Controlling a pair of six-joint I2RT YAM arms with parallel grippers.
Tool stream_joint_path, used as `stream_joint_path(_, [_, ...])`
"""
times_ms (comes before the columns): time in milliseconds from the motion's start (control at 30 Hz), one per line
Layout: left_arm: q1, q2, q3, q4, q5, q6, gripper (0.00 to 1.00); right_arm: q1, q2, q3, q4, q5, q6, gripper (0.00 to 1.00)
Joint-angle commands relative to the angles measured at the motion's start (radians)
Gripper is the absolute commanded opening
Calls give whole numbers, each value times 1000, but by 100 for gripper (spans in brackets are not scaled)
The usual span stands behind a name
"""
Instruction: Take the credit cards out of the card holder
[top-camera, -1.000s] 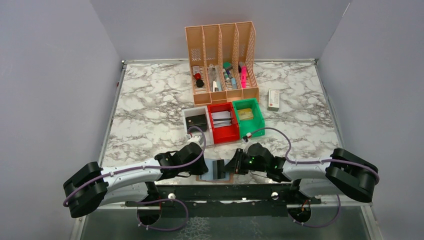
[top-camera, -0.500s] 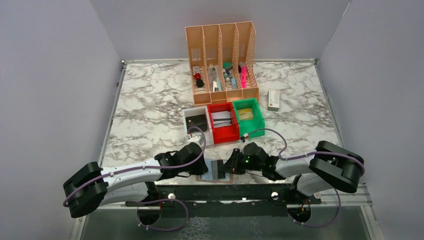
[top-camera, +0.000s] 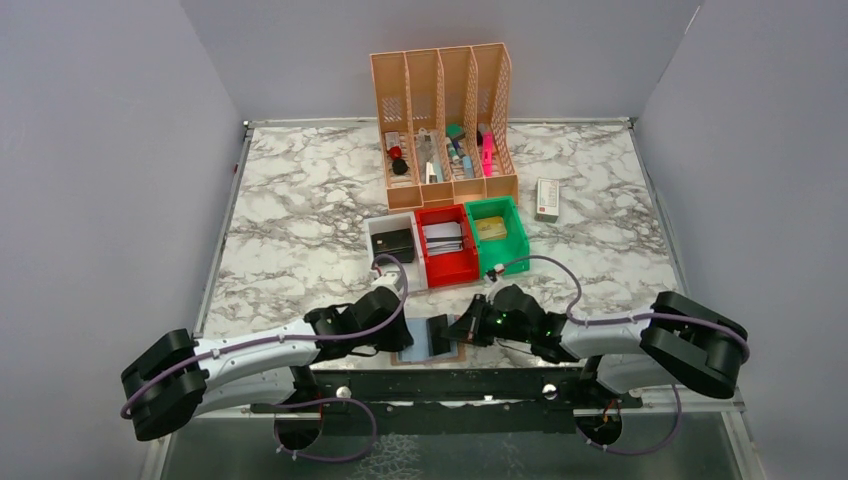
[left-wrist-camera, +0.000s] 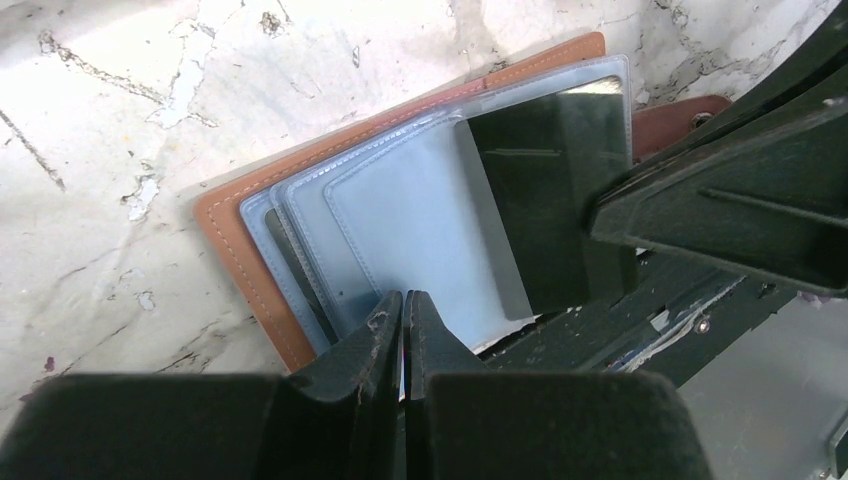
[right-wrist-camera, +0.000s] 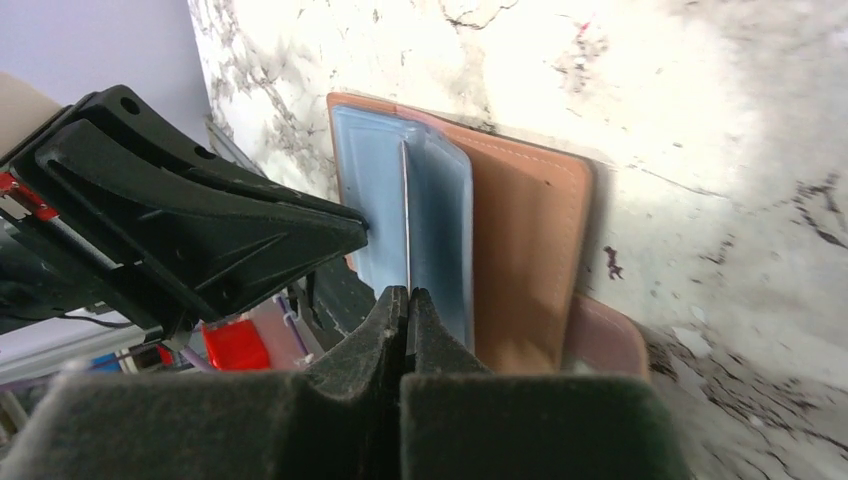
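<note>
The tan-brown card holder (top-camera: 412, 355) lies open at the table's near edge, its bluish clear sleeves fanned out (left-wrist-camera: 400, 220). My left gripper (left-wrist-camera: 403, 300) is shut on the near edge of one sleeve, pinning the card holder (left-wrist-camera: 240, 260). A dark credit card (left-wrist-camera: 540, 190) sticks partway out of a sleeve toward the right. My right gripper (right-wrist-camera: 408, 295) is shut on this card, seen edge-on (right-wrist-camera: 405, 200) as a thin line running into the jaws beside the brown holder (right-wrist-camera: 520, 240). From above, the card (top-camera: 438, 332) tilts up between the left gripper (top-camera: 400, 338) and the right gripper (top-camera: 458, 330).
White (top-camera: 372, 245), red (top-camera: 450, 268) and green (top-camera: 505, 255) bins stand just behind the grippers. A peach file rack (top-camera: 445, 120) with pens is further back, a small white box (top-camera: 547, 199) to its right. A black rail (top-camera: 450, 385) runs under the table's near edge.
My right gripper has closed onto the dark card, which now tilts up from the holder. The left gripper stays shut on the sleeve, its arm shifted slightly left.
</note>
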Motion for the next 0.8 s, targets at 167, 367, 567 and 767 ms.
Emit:
stream_joint_path(167, [-5, -38, -21, -67, -35, 5, 10, -7, -152, -39, -171, 121, -27, 1])
stream_joint_path(367, [-4, -42, -3, -87, -44, 10, 20, -7, -273, -14, -311, 191, -72, 1])
stream_joint_path(567, [-4, -39, 73, -140, -76, 39, 39, -7, -406, -9, -386, 244, -123, 1])
stream_joint_path(767, [-5, -9, 196, -236, -168, 94, 59, -7, -483, -27, -389, 259, -155, 1])
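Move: My right fingers grip the right edge of the black credit card, whose middle is about 3 cm to their left and level fore and aft. The card holder's middle is some 6 cm left, 1 cm back and 3 cm below. The white tray is 18 cm ahead and 13 cm left, the red tray 19 cm ahead and 2 cm left. From my left hand, resting on the holder, the card's middle is about 6 cm right and 2 cm ahead. Keeping my pinch on the black card, I draw it right and up out of the card holder's clear sleeve with my right hand, about 4.5 cm across and nearly 4 cm up, drifting 2 cm forward as the wrist turns some 15 degrees. My shut left fingers first hold the holder and edge slightly left, then open to about half and lift off it by some 2 cm. ##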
